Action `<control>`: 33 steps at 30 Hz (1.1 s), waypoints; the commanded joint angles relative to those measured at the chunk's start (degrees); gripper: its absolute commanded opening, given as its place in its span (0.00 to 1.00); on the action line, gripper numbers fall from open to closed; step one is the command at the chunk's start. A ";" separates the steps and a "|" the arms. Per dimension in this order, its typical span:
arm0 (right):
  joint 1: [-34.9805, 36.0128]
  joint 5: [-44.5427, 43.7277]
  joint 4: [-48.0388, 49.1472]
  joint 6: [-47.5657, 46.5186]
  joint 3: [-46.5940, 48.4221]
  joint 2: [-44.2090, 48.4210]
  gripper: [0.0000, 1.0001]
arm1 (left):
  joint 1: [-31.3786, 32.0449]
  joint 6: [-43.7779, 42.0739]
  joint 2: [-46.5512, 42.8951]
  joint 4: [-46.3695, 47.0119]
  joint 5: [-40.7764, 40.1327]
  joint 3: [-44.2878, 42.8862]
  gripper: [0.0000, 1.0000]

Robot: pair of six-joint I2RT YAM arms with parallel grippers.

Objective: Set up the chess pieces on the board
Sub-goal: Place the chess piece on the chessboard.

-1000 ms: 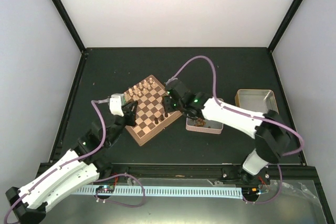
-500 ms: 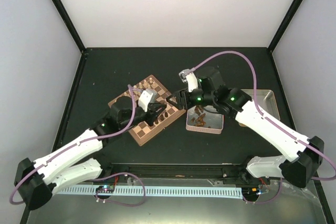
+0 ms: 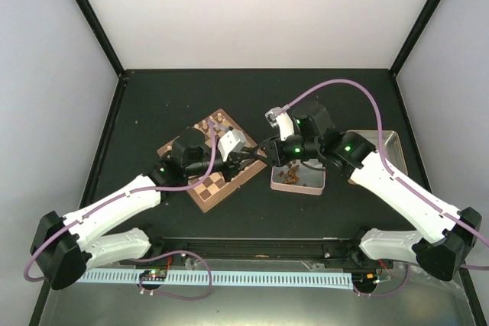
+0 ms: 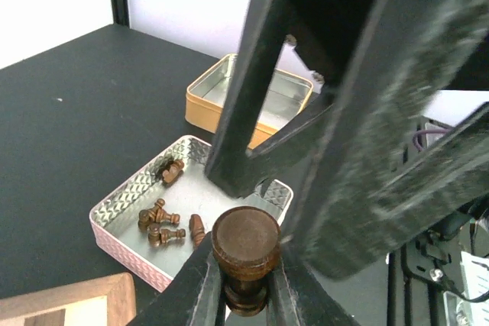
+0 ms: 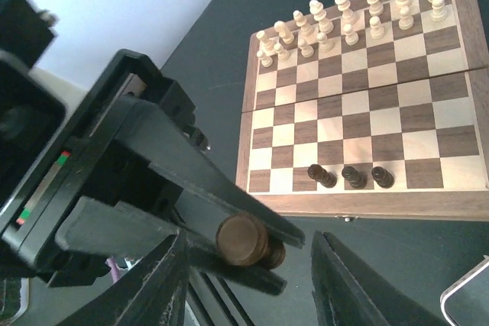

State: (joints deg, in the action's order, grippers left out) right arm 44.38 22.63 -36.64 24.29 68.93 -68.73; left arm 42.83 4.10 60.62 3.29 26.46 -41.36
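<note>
My left gripper (image 4: 246, 259) is shut on a dark brown chess piece (image 4: 244, 240), held base-up past the board's right edge. The right wrist view shows that same piece (image 5: 246, 239) between the left gripper's black fingers. My right gripper (image 5: 248, 248) is open, one finger on each side of the piece, not touching it. The two grippers meet in the top view, left gripper (image 3: 254, 158) and right gripper (image 3: 269, 152). The board (image 5: 367, 205) carries three dark pieces (image 5: 353, 177) on its near row and pale pieces (image 5: 344, 13) on the far rows.
A pink-walled tray (image 4: 114, 238) just right of the board (image 3: 200, 198) holds several loose dark pieces (image 4: 162, 224). A silvery tin (image 3: 382, 143) stands further right, gold-sided in the left wrist view (image 4: 200, 106). Black frame posts run along the table's edges.
The left arm has swung right across the board, carrying the dark piece to its right edge. The right arm has pulled back from the board and now straddles that piece with open jaws.
</note>
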 commanded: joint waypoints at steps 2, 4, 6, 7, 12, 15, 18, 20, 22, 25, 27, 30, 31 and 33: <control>0.18 -0.34 -1.40 2.04 1.84 -2.53 0.44 | -0.05 -9.73 0.75 -0.27 2.27 -2.72 0.06; 0.17 -0.52 -1.95 2.52 2.16 -3.31 0.43 | 0.06 -13.53 1.18 -0.47 1.04 -2.76 0.07; 0.13 -1.42 -2.64 2.90 2.41 -3.90 0.42 | 0.20 -16.73 1.77 -0.43 -0.09 -3.12 0.08; 0.17 -1.91 -2.95 3.12 2.44 -4.26 0.40 | 0.23 -17.88 1.88 -0.47 -0.85 -3.32 0.08; 0.15 -2.45 -4.25 3.59 2.70 -6.15 0.31 | 0.26 -21.99 2.64 -0.97 -2.46 -4.77 0.08; 0.09 -1.86 -4.67 4.03 2.69 -6.93 0.26 | 0.29 -22.39 2.65 -0.86 -3.60 -5.28 0.08; 0.16 -1.65 -3.98 4.69 2.18 -7.44 0.25 | 0.33 -22.58 2.40 -0.48 -3.20 -5.35 0.08; 0.11 -1.32 -3.96 4.97 2.34 -8.19 0.23 | 0.38 -22.84 2.23 -0.06 -3.32 -5.23 0.09; 0.15 -1.33 -4.19 5.56 2.52 -9.03 0.18 | 0.35 -22.95 1.78 0.12 -3.71 -5.04 0.09; 0.10 -2.05 -3.75 6.56 2.42 -9.35 0.10 | 0.33 -22.61 1.16 0.91 -4.34 -4.85 0.11; 0.13 -3.02 -1.63 7.67 1.81 -8.62 0.07 | 0.35 -21.18 0.93 0.94 -5.71 -4.78 0.15; 0.03 -4.77 3.38 10.06 -0.20 -6.29 0.06 | 0.26 -18.48 0.71 1.16 -7.20 -4.07 0.31; -0.10 -5.43 5.57 11.14 -1.18 -5.22 0.07 | 0.24 -17.26 0.46 1.74 -7.58 -3.47 0.39; -1.02 -6.31 9.61 13.38 -3.49 -3.03 0.07 | 0.26 -14.37 -0.26 3.55 -8.52 -1.43 0.55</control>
State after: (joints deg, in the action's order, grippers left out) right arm 44.29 19.70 -34.44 33.10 69.04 -75.66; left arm 42.83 -14.92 62.76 0.45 19.46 -42.87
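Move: The left hand already pinches the dark chess piece at its fingertips; the right gripper, which will take it, is about 1 cm to this hand's right and 1 cm higher. From the right hand, still open, the piece is level ahead, 1 cm left and 1 cm below. The three dark pieces on the board stand some 6 cm ahead, 8 cm left; the pink box lies about 7 cm ahead, 11 cm right, both roughly 19 cm below. Both hands sink about 3 cm together, right fingers closing on the dark chess piece before left fingers open. ##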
